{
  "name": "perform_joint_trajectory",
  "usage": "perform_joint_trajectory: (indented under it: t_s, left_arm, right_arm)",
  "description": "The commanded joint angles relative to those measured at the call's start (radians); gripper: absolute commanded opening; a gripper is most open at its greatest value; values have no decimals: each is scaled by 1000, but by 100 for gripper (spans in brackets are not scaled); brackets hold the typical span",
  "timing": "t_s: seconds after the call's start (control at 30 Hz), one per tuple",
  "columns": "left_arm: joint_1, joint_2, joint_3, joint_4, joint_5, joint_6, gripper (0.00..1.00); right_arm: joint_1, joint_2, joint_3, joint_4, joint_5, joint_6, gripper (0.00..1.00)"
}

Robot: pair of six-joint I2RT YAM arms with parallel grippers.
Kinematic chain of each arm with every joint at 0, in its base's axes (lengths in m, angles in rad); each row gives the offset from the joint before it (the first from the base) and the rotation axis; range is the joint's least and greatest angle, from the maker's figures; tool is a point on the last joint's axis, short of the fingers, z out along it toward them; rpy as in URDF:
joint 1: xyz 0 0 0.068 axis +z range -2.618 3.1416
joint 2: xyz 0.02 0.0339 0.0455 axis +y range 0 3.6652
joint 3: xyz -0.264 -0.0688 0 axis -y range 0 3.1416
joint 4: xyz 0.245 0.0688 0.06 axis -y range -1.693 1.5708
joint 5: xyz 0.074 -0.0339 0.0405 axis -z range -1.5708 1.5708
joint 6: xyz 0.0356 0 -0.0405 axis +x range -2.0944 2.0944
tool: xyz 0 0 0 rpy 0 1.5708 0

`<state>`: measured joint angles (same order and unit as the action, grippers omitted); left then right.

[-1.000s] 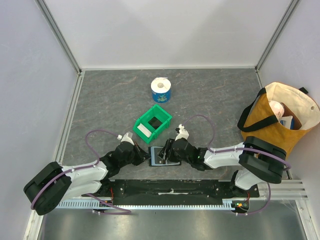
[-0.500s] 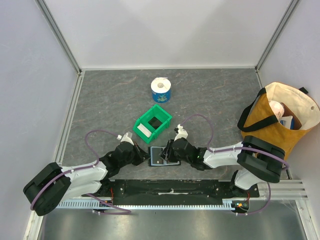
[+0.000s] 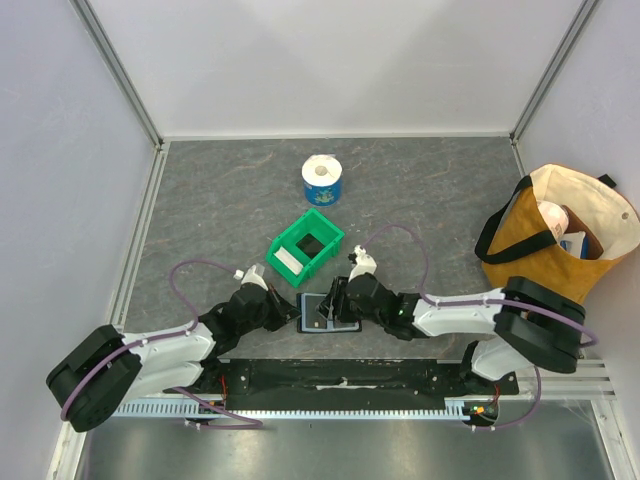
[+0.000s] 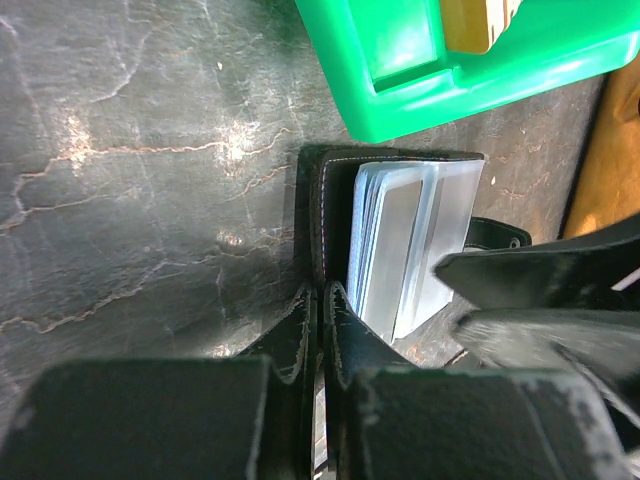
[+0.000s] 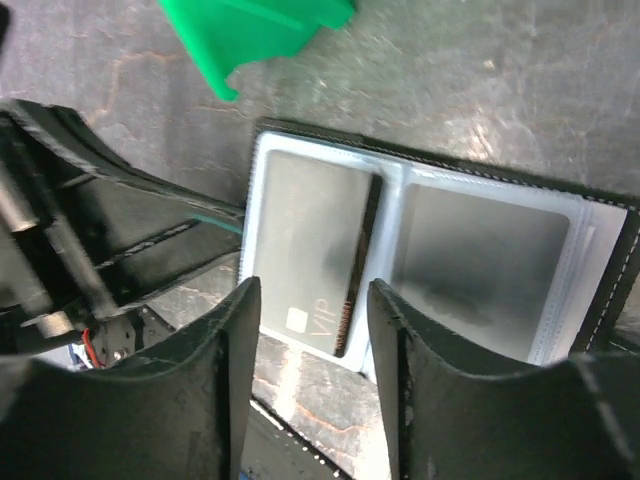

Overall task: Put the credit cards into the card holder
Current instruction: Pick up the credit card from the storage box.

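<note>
The card holder (image 3: 330, 313) lies open on the table near the front edge, black with bluish clear pockets (image 4: 400, 240). A grey card marked VIP (image 5: 310, 250) sits in its left pocket in the right wrist view; the right pocket (image 5: 480, 270) looks empty. My left gripper (image 3: 296, 313) is shut on the holder's left cover edge (image 4: 320, 300). My right gripper (image 3: 330, 303) hovers open just above the pockets, its jaws (image 5: 315, 340) on either side of the card's near end, holding nothing.
A green bin (image 3: 305, 245) stands just behind the holder, with a white flat item (image 3: 288, 260) and a dark item (image 3: 311, 245) inside. A blue-and-white roll (image 3: 323, 180) stands farther back. A tan tote bag (image 3: 560, 240) is at the right.
My right arm has shifted slightly and its gripper has risen a little over the holder. The left gripper and the holder have not moved.
</note>
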<state>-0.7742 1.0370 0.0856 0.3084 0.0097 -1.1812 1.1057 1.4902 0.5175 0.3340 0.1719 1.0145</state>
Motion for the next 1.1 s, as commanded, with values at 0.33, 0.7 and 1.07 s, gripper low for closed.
perform_joint_trajectory:
  t_s: [0.33, 0.7, 1.07]
  left_arm:
    - [0, -80, 2, -284, -103, 97, 2]
    - [-2, -115, 8, -321, -134, 111, 2]
    - [0, -68, 29, -322, -143, 130, 2]
  right_arm:
    - [-156, 8, 508, -361, -95, -464, 73]
    - [-245, 315, 794, -438, -325, -559, 76]
    - [-271, 481, 934, -503, -436, -633, 80]
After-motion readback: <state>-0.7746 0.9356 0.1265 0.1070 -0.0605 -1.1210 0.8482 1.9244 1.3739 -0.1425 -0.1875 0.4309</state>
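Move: The row of upright credit cards, at the near-left end of the green storage box, lies about 12 cm ahead of my right hand, 8 cm to its left and nearly level with it. The box's middle is some 15 cm ahead and 4 cm left, with the black card lying there too. The open card holder is just under this hand, its middle 2 cm to the right. From my left hand, which pinches the holder's left edge, the cards are about 13 cm ahead and 2 cm left, and the holder's middle 7 cm right. I lift my right hand clear of the card holder and arc it forward and left over the near wall of the green box, up about 14 cm and then down again some 8, towards the row of cards, turning it counter-clockwise by 20 degrees or so and spreading the fingers wider. My left hand keeps its pinch on the holder's edge and draws it slightly left. ##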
